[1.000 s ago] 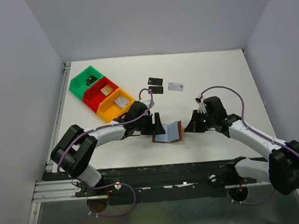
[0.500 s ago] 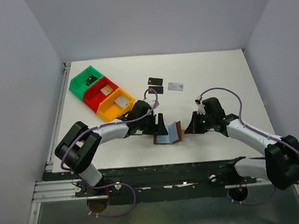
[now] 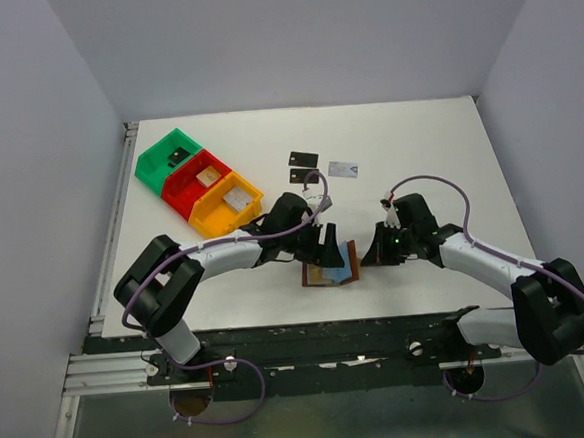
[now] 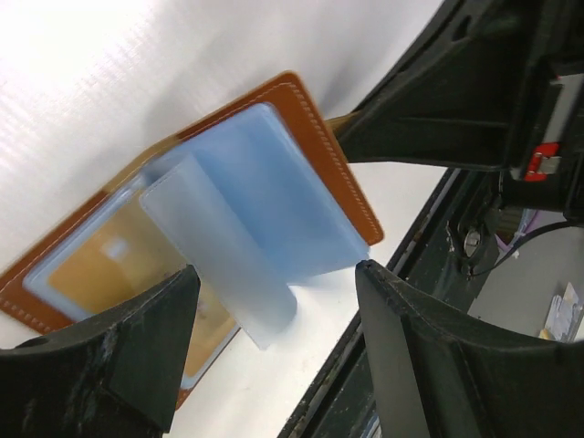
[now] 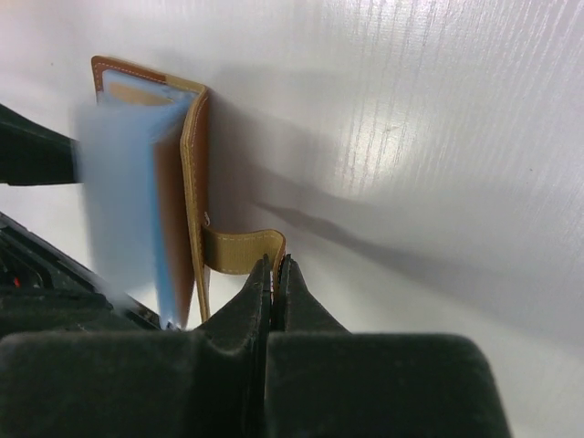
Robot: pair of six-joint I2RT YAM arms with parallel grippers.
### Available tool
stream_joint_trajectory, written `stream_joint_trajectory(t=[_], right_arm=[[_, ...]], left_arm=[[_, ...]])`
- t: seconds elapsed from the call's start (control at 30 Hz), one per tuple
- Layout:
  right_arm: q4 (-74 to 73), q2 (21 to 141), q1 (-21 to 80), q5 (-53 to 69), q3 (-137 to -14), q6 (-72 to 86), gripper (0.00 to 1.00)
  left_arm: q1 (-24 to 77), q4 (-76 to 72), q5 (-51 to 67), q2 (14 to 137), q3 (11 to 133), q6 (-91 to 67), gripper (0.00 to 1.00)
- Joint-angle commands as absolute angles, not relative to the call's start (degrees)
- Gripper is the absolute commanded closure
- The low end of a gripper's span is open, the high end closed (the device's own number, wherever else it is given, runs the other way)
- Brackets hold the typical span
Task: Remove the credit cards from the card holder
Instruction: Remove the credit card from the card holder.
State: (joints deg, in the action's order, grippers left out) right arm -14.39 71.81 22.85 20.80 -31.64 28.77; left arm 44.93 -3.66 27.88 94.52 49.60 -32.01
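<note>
The card holder lies open near the table's front edge, brown leather with grey-blue pockets. In the left wrist view the card holder has one blue flap sticking up, and a tan-gold credit card shows in its left pocket. My left gripper hangs open just over it, its fingers straddling the pockets. My right gripper is shut on the wallet's closing tab and holds that half upright. Two black credit cards and a silver-blue one lie further back on the table.
Green, red and yellow bins stand in a diagonal row at the back left, just behind my left arm. The table's front edge and the black frame rail lie close below the wallet.
My left gripper has slid right until it is over the open wallet. The right gripper has stayed nearly in place on the tab, and the wallet's right half stands steeper.
</note>
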Motion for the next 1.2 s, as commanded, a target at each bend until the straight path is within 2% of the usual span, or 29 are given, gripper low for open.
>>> stream_joint_trajectory(t=[0.0, 0.33, 0.53, 0.57, 0.6, 0.73, 0.83, 1.03, 1.17], right_arm=[[-13.45, 72.16, 22.68, 18.9, -30.59, 29.53, 1.0], [-16.79, 70.05, 22.68, 14.77, -30.85, 29.44, 1.0], [-18.01, 70.22, 22.68, 12.75, -30.85, 29.62, 1.0], [-18.19, 70.14, 22.68, 12.48, -30.76, 29.79, 0.98], [-18.37, 69.96, 22.68, 12.31, -30.85, 29.97, 0.92], [-19.94, 68.03, 22.67, 10.73, -31.46, 30.5, 0.61], [-22.32, 65.66, 22.67, 8.88, -32.6, 30.32, 0.49], [-26.45, 62.33, 22.68, 6.24, -35.15, 29.27, 0.45], [-22.34, 54.25, 22.76, 12.45, -33.5, 28.3, 0.53]], left_arm=[[46.67, -3.35, 30.59, 95.18, 52.82, -28.83, 0.21], [50.8, 5.09, 31.11, 101.42, 62.4, -23.65, 0.21], [51.07, 5.45, 28.4, 99.59, 61.79, -23.11, 0.21], [51.15, 5.45, 27.87, 98.97, 61.44, -23.03, 0.21], [51.24, 5.1, 27.25, 98.18, 60.83, -23.03, 0.21], [51.06, 4.48, 23.92, 94.05, 58.54, -23.38, 0.21], [50.98, 5.88, 21.28, 91.5, 58.18, -23.47, 0.2], [50.63, 6.33, 19.08, 87.02, 57.66, -24.25, 0.19], [48.96, 3.0, 13.9, 82.45, 52.58, -28.29, 0.2]])
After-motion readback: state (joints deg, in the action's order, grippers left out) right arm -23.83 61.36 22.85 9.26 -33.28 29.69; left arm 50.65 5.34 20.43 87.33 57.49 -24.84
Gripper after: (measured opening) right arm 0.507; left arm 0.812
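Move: The holder's clear pocket flap stands almost between the left hand's open fingers, about 2 cm to its right, 1 cm back and 2 cm lower. The half-raised right cover is some 5 cm right and 1 cm back; the tan card panel lies about 2 cm left, 4 cm back, and both are lower. From the right hand, shut on the snap strap, that cover is about 5 cm left and 1 cm ahead, with the tan panel roughly 12 cm left, 2 cm back and slightly lower. With a fingertip already against the clear flap, the left hand sweeps about 5 cm right across the holder, rising slightly and easing back, then dips a little, returns some 2–3 cm left and climbs clear, fingers staying wide. The right hand keeps the strap pinched while drifting right and turning a little clockwise, then opens, lets go and rises about 3 cm. ##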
